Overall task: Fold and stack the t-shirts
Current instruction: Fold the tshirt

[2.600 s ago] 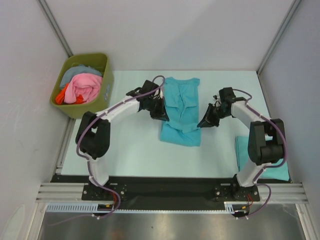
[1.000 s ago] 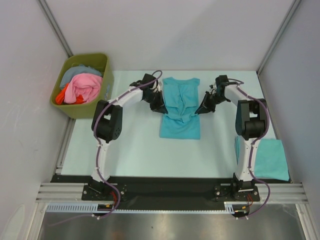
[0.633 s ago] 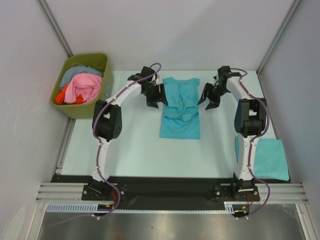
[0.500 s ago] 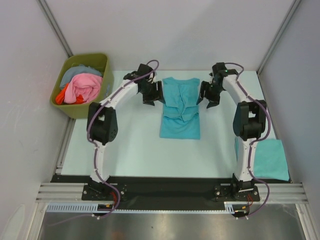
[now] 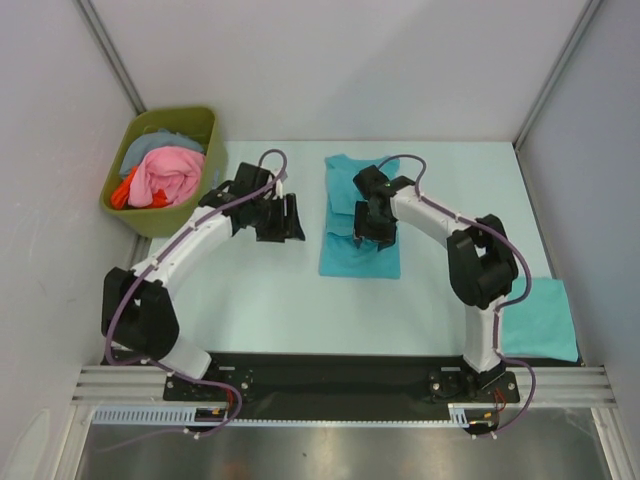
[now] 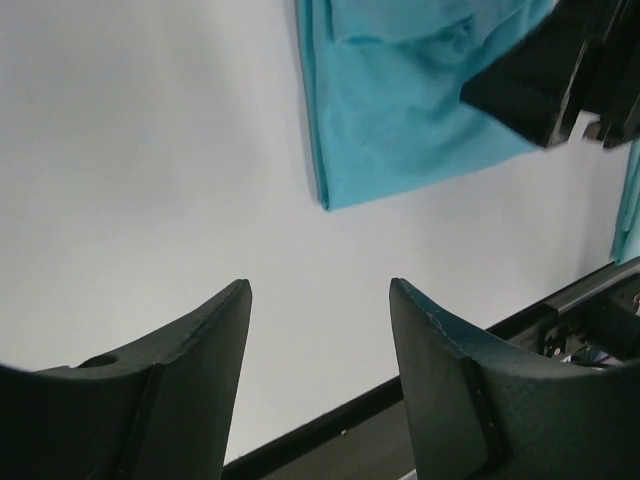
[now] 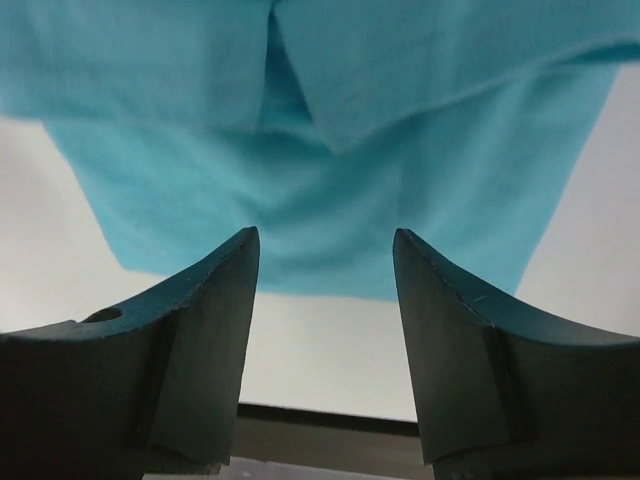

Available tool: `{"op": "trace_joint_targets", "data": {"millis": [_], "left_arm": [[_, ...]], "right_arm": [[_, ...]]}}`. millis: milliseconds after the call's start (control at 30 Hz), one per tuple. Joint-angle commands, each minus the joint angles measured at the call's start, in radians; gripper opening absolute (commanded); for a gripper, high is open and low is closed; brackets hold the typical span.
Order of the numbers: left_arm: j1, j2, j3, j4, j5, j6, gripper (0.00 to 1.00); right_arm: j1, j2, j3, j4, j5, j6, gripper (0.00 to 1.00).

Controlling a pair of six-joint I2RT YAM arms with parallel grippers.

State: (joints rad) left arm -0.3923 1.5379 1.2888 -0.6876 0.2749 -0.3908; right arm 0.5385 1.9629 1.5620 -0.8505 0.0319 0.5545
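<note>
A turquoise t-shirt (image 5: pixel 352 250) lies partly folded at the middle of the table, its upper layers rumpled. My right gripper (image 5: pixel 376 238) hovers open right over it; in the right wrist view the t-shirt (image 7: pixel 330 130) fills the top behind the empty right gripper (image 7: pixel 325 240). My left gripper (image 5: pixel 292 222) stands open over bare table, just left of the t-shirt. From the left wrist, the t-shirt (image 6: pixel 400 100) lies beyond the empty left gripper (image 6: pixel 320 290). A second, folded t-shirt (image 5: pixel 545 320) rests at the near right.
An olive-green bin (image 5: pixel 213 165) with pink and grey clothes stands at the far left corner. Grey walls close in the table (image 5: pixel 260 290) on three sides. The black base rail (image 5: pixel 340 370) runs along the near edge.
Both grippers were shut on the t-shirt's sides a second ago and have opened and let go. The left one pulled back left; the right one swung left over the t-shirt.
</note>
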Motion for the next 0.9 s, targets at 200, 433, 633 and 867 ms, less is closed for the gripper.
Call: {"op": "trace_joint_targets", "data": {"millis": [200, 433, 633, 867], "left_arm": [[-0.002, -0.082, -0.077, 0.028, 0.032, 0.033, 0.63], [-0.002, -0.087, -0.083, 0.037, 0.047, 0.035, 0.62], [-0.002, -0.088, -0.086, 0.036, 0.066, 0.04, 0.62], [-0.002, -0.093, -0.086, 0.033, 0.053, 0.044, 0.61]], "right_arm": [[0.002, 0.151, 0.121, 0.068, 0.097, 0.028, 0.61], [-0.002, 0.195, 0.21, 0.041, 0.163, 0.01, 0.59], [-0.031, 0.26, 0.303, 0.021, 0.165, 0.007, 0.6], [-0.089, 0.441, 0.738, -0.054, 0.183, -0.063, 0.61]]}}
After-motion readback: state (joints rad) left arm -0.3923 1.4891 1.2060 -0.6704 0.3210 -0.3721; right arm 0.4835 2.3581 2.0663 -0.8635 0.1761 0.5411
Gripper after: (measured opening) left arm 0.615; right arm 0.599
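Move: The loose, V-notched front edge of the t-shirt's folded-over layer lies about 6 cm ahead of the right hand, 1 cm to its left and 5 cm below. The shirt's near end is some 6 cm back and 2 cm left of this hand, and its smooth far part is centred around 19 cm ahead, 2 cm left. From the left hand that loose edge lies about 9 cm ahead, 19 cm to the right and 14 cm below. Down and forward goes the right hand, sinking nearly 4 cm towards the shirt, then sweeping on away from the base, rising slightly, for about 12 cm forward in all and fastest at the end. With the gripper held open, its fingertips meet the loose front edge of the folded layer and push it along over the shirt, the fingers tipping some 10 degrees more forward. ##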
